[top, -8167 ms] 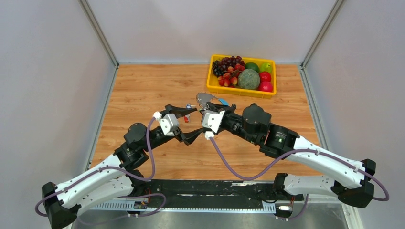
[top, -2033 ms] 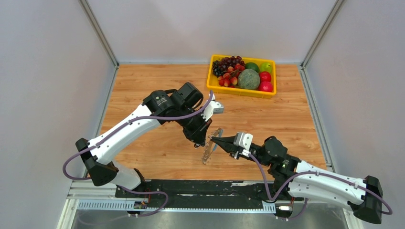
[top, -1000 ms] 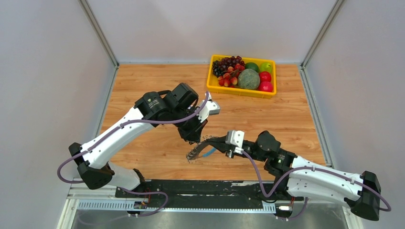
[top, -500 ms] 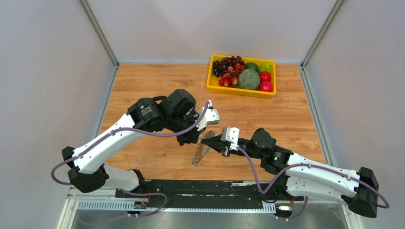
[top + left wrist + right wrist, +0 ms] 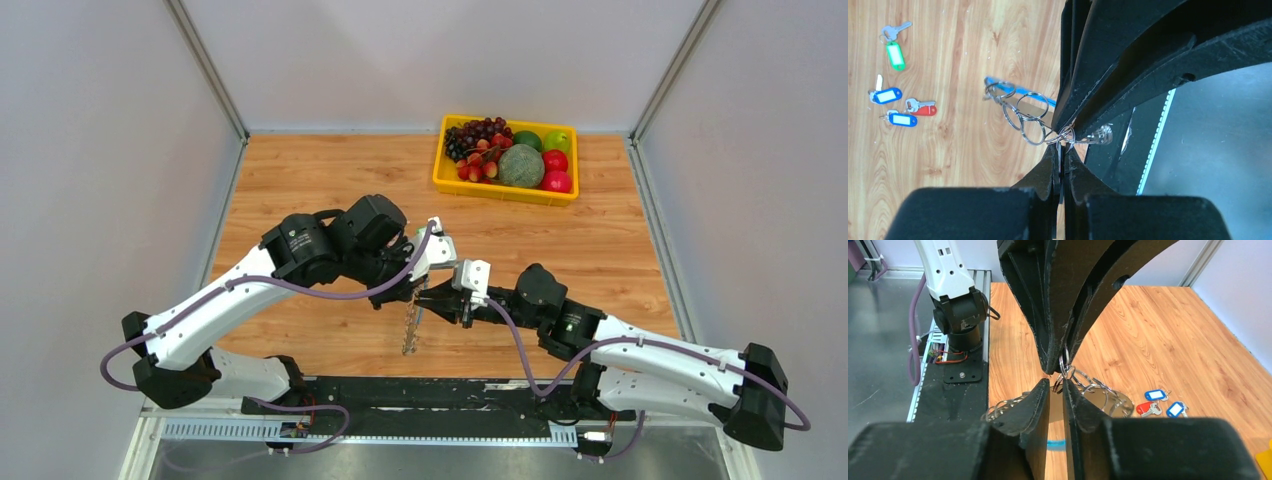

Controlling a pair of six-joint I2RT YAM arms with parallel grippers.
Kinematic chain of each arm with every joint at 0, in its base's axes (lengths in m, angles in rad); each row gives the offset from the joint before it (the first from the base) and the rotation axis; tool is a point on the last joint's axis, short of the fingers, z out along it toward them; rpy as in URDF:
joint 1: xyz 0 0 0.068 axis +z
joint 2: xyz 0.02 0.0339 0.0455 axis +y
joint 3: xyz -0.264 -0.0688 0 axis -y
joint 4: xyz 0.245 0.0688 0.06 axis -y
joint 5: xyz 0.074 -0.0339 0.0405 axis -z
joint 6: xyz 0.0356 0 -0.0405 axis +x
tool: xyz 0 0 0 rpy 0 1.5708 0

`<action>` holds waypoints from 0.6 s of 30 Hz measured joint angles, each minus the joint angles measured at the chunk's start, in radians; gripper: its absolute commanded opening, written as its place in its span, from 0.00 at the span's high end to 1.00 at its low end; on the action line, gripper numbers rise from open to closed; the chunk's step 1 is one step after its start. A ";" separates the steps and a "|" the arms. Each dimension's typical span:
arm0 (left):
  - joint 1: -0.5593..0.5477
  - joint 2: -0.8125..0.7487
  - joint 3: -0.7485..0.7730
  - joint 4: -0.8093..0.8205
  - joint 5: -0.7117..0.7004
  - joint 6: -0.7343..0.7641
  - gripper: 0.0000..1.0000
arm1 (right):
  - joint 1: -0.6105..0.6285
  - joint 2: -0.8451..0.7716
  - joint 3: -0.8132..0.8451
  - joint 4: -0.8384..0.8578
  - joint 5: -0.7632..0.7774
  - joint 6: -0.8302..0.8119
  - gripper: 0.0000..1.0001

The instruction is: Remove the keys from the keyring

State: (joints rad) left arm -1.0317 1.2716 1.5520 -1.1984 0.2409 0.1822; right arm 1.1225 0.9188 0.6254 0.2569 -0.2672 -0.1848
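Observation:
The keyring [image 5: 409, 326] hangs edge-on below the two grippers, over the near middle of the table. In the left wrist view its small split rings [image 5: 1024, 116] and light-blue section [image 5: 1020, 91] show. My right gripper [image 5: 430, 300] [image 5: 1056, 386] is shut on the keyring's rings. My left gripper [image 5: 417, 284] [image 5: 1062, 150] meets it tip to tip and is shut on a thin black tag hanging from a small ring. Loose keys lie on the wood: green [image 5: 895, 52], blue [image 5: 886, 95], red [image 5: 923, 108] and blue [image 5: 901, 119]. Blue [image 5: 1155, 394], red [image 5: 1147, 409] and blue [image 5: 1175, 409] ones show in the right wrist view.
A yellow crate [image 5: 504, 196] of fruit with a melon [image 5: 521, 165] stands at the back right. The black base rail [image 5: 440, 395] runs along the near edge. Grey walls close in both sides.
The right gripper has carried the hanging keyring a little left and away from the near edge. The left gripper has come down to meet it and pinches at the rings.

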 measured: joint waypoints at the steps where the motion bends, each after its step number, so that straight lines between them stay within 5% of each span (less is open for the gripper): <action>1: -0.001 0.000 -0.001 0.003 -0.001 0.000 1.00 | 0.000 0.000 0.000 -0.003 0.000 0.002 0.70; 8: -0.004 -0.004 -0.003 0.049 -0.017 0.018 1.00 | 0.000 -0.076 -0.017 -0.036 0.015 0.008 0.54; 18: -0.008 -0.040 -0.034 0.064 -0.034 0.079 1.00 | -0.005 -0.226 -0.039 -0.070 0.078 0.004 0.51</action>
State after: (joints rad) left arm -1.0401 1.2316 1.5181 -1.1339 0.2070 0.2611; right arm 1.1172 0.6930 0.5861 0.1867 -0.1890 -0.1810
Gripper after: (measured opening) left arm 0.028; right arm 0.486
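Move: Right between the two sets of fingertips are the small rings of the keyring; its grey crescent hangs with its middle some 4 cm below and 1 cm back of the right hand. On the table about 20 cm below that hand, the red key tag lies roughly 24 cm ahead and 7 cm left, the green tag about 28 cm straight ahead. The left hand has the crescent's middle about 1 cm back, 1 cm right and 5 cm below. Spreading its already slightly parted fingers to about half open, the right hand comes free of the rings and backs off some 4 cm to the right and 3.5 cm up, away from the left fingertips, rolling slightly. The left hand keeps its pinch on the keyring's ring, easing about 1 cm forward and a little up with a slight tilt. ##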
